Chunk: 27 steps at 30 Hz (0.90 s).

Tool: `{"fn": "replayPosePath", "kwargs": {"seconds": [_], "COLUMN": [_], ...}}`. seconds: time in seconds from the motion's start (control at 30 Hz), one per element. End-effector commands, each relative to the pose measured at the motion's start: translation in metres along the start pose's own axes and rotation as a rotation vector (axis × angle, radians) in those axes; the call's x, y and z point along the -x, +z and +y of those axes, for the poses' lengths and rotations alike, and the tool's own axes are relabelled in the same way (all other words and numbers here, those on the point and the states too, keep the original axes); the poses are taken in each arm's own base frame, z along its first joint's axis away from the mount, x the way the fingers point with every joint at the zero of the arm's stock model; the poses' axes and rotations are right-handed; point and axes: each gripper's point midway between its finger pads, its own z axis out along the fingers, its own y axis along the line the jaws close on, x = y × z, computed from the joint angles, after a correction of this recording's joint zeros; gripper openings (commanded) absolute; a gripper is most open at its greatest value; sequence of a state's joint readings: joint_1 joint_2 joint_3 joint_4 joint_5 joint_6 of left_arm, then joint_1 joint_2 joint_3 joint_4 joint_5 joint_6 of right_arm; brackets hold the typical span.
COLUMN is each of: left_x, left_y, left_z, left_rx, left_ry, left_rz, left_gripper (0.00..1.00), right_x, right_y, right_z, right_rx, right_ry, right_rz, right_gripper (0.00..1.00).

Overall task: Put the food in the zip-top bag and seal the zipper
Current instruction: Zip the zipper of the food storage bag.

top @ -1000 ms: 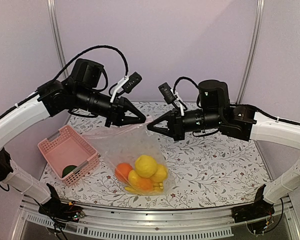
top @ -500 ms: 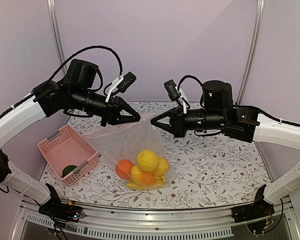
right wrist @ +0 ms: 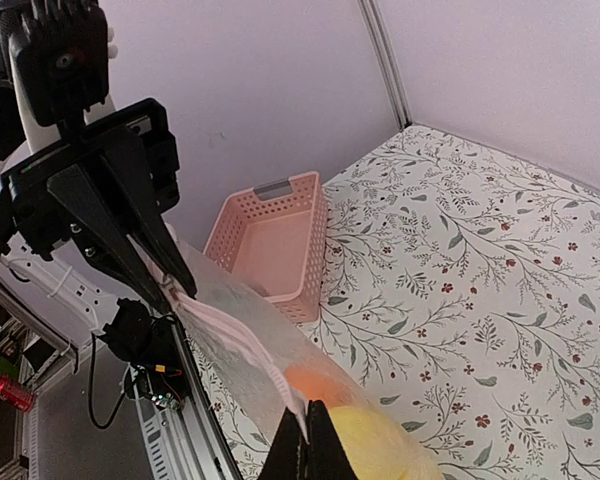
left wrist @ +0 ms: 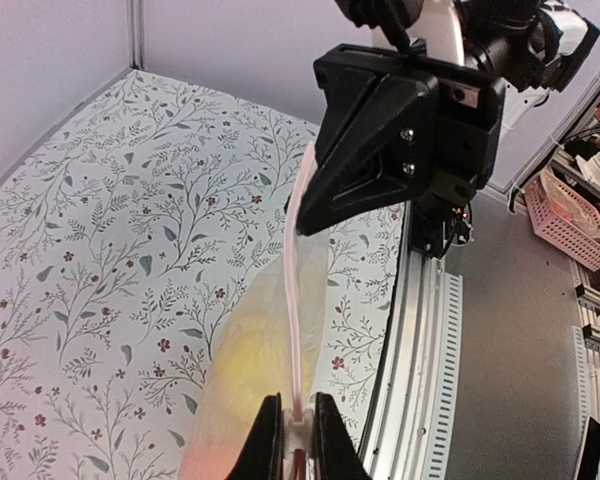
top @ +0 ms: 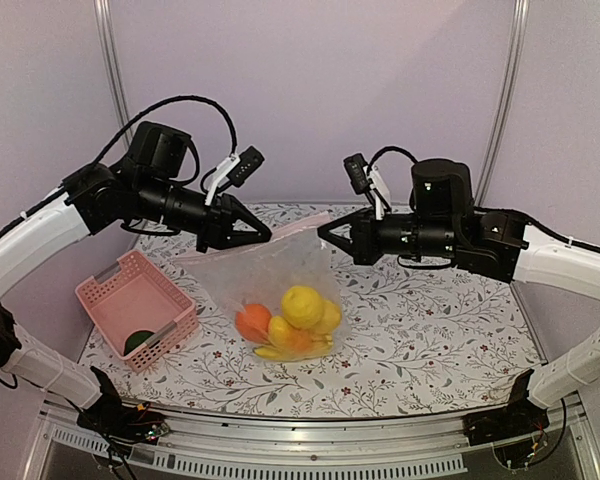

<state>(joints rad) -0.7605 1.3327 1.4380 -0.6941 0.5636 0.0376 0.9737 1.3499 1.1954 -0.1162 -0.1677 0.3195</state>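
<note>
The clear zip-top bag (top: 270, 275) hangs between my two grippers, its bottom above the table. Through the plastic I see the food: an orange (top: 251, 320), a yellow lemon (top: 302, 304) and bananas (top: 280, 350). The pinkish zipper (top: 298, 228) runs taut along the top edge. My left gripper (top: 265, 232) is shut near the middle of that edge (left wrist: 297, 405). At the right end, my right gripper (top: 325, 232) is shut on it (right wrist: 306, 420). The zipper (left wrist: 298, 290) looks pressed flat in the left wrist view. A dark green piece (top: 138, 342) lies in the pink basket.
The pink slatted basket (top: 130, 295) stands at the left of the flowered table (top: 430, 330), next to the bag. A metal rail (top: 310, 440) runs along the near edge, and purple walls close in the back and sides.
Both grippers have drawn apart, pulling the bag's top edge taut. The bag and the fruit in it have shifted slightly right.
</note>
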Motion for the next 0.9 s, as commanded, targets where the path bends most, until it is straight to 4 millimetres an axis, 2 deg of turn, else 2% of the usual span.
{"fn": "replayPosePath", "kwargs": {"seconds": [0.0,0.33,0.87], "left_x": [-0.015,-0.021,-0.033], "left_y": [-0.016,-0.019,-0.03], "left_z": [0.003,0.01,0.029], "left_rx": [0.028,0.048,0.103], "left_ry": [-0.027,-0.045,-0.079], "left_rz": [0.035,0.041,0.046], "left_gripper": [0.0,0.0,0.0], "right_x": [0.015,0.017,0.019], "right_y": [-0.025,-0.046,-0.087], "right_z": [-0.05,-0.092,-0.134], "right_rx": [-0.222,-0.395,-0.578], "right_ry": [0.046,0.092,0.155], "right_rz": [-0.048,-0.066,-0.099], "right_gripper": [0.0,0.0,0.0]}}
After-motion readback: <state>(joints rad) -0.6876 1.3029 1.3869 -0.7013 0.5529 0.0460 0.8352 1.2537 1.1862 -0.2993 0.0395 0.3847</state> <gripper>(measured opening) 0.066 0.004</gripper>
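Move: Both hands already pinch the bag's pink zipper, the right at its right corner, the left about 8 cm to the left of that and some 1 cm nearer the base. From the left hand, the zipper's loose left end is roughly 13 cm left, 3 cm back and 3 cm lower. The yellow fruit hangs about 5 cm to the left hand's right, level fore and aft, 14 cm below; the orange is 4 cm left, also level, 17 cm below. From the right hand, that loose end lies some 21 cm left, 4 cm back and 3 cm lower. Keeping its grip on the zipper's right corner, the right hand draws away from the left hand, about 8 cm to the right and 5 to 6 cm forward, swinging some 20 degrees clockwise as it goes. The left fingers stay shut around the strip, letting the zipper slide through their pinch while that hand eases only about 2 cm left and 2 cm forward, sinking slightly, towards the zipper's loose left end. ##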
